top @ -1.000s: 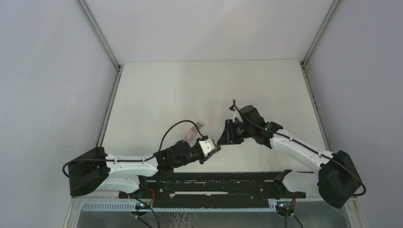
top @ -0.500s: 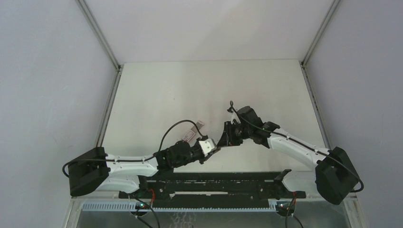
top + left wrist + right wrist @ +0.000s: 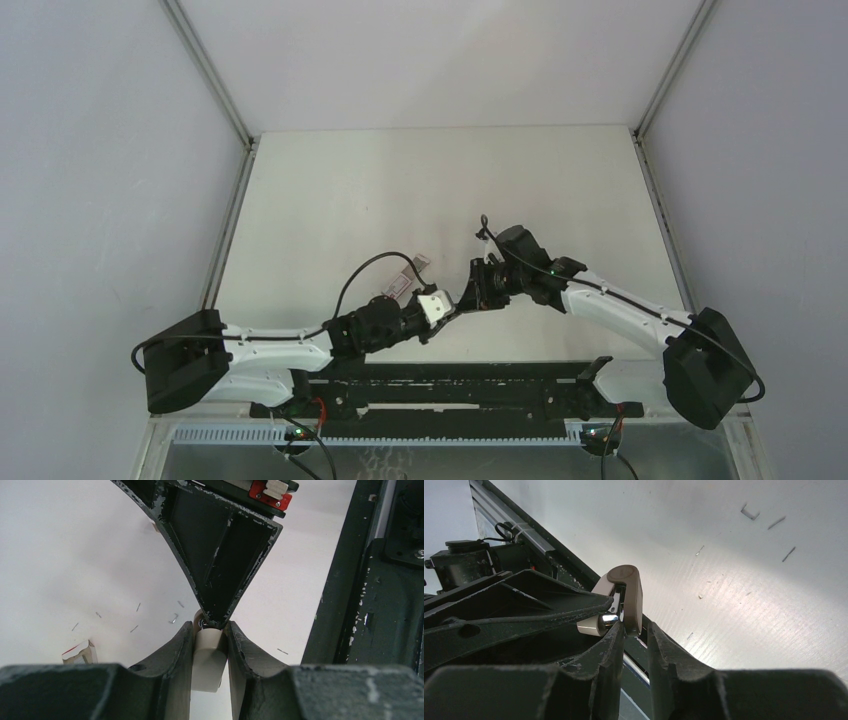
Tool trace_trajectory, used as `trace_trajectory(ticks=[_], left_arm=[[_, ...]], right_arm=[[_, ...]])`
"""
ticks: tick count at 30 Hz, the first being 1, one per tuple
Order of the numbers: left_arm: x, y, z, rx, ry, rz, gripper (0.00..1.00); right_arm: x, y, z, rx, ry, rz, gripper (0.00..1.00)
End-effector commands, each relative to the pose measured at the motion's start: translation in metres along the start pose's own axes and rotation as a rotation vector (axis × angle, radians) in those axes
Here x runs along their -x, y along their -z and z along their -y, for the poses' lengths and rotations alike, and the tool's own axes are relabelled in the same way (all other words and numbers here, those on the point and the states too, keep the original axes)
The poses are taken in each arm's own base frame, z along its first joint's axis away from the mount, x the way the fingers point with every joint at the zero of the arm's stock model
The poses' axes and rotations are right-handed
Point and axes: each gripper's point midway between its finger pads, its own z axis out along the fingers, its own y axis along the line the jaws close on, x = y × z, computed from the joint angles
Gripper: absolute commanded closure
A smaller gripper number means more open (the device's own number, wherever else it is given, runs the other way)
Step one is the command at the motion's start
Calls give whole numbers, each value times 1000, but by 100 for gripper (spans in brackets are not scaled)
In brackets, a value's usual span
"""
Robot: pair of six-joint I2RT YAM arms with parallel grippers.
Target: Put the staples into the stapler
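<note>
My left gripper point(image 3: 209, 630) is shut on the stapler point(image 3: 207, 659), a small beige body held above the table. In the right wrist view the stapler point(image 3: 624, 592) has its taupe top arm swung upright over a cream base with a chrome part. My right gripper point(image 3: 635, 630) meets it tip to tip. That raised arm stands between its narrowed fingertips, against one finger, with a sliver of gap to the other. The staples box point(image 3: 400, 285), white and red, lies on the table behind the left gripper point(image 3: 445, 312). A corner of the staples box point(image 3: 80, 652) shows in the left wrist view.
Loose single staples point(image 3: 173, 618) are scattered on the white table point(image 3: 420, 190), and more loose staples point(image 3: 749, 512) show in the right wrist view. A small pale piece point(image 3: 418, 260) lies just beyond the box. The black base rail point(image 3: 450, 385) runs along the near edge.
The right arm has edged left toward the left gripper and its jaws have narrowed around the stapler's raised arm. The left arm has stayed still with its hold.
</note>
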Motion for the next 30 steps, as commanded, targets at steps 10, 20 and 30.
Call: trace_trajectory(ticks=[10, 20, 30], left_arm=[[21, 6, -3, 9, 17, 102, 100], [27, 10, -13, 66, 40, 132, 69], [58, 32, -48, 279, 284, 211, 6]], right_arm=[[-1, -7, -16, 61, 16, -13, 83], [10, 0, -21, 76, 59, 68, 100], [54, 0, 3, -75, 75, 313, 100]])
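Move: The small stapler is still clamped in the left gripper, its middle only about 1 cm to that hand's right; from the right gripper it lies some 2 cm to the left and 1 cm up, with the brown end at the fingertips. The staple box lies on the table about 8 cm ahead of the left hand, 10 cm to its left and 12 cm below. Loose staples are scattered roughly 4 cm ahead of the right hand and 10 cm below. Hold the stapler steady in the left gripper while the right fingers shut on its brown arm, both hands easing barely half a centimetre left. Once the right has its pinch, open the left gripper wide and lift it clear about 4 cm, drifting slightly left and forward. Keep the right shut and ease the stapler forward some 2 cm, fingertips tilting up a little. ##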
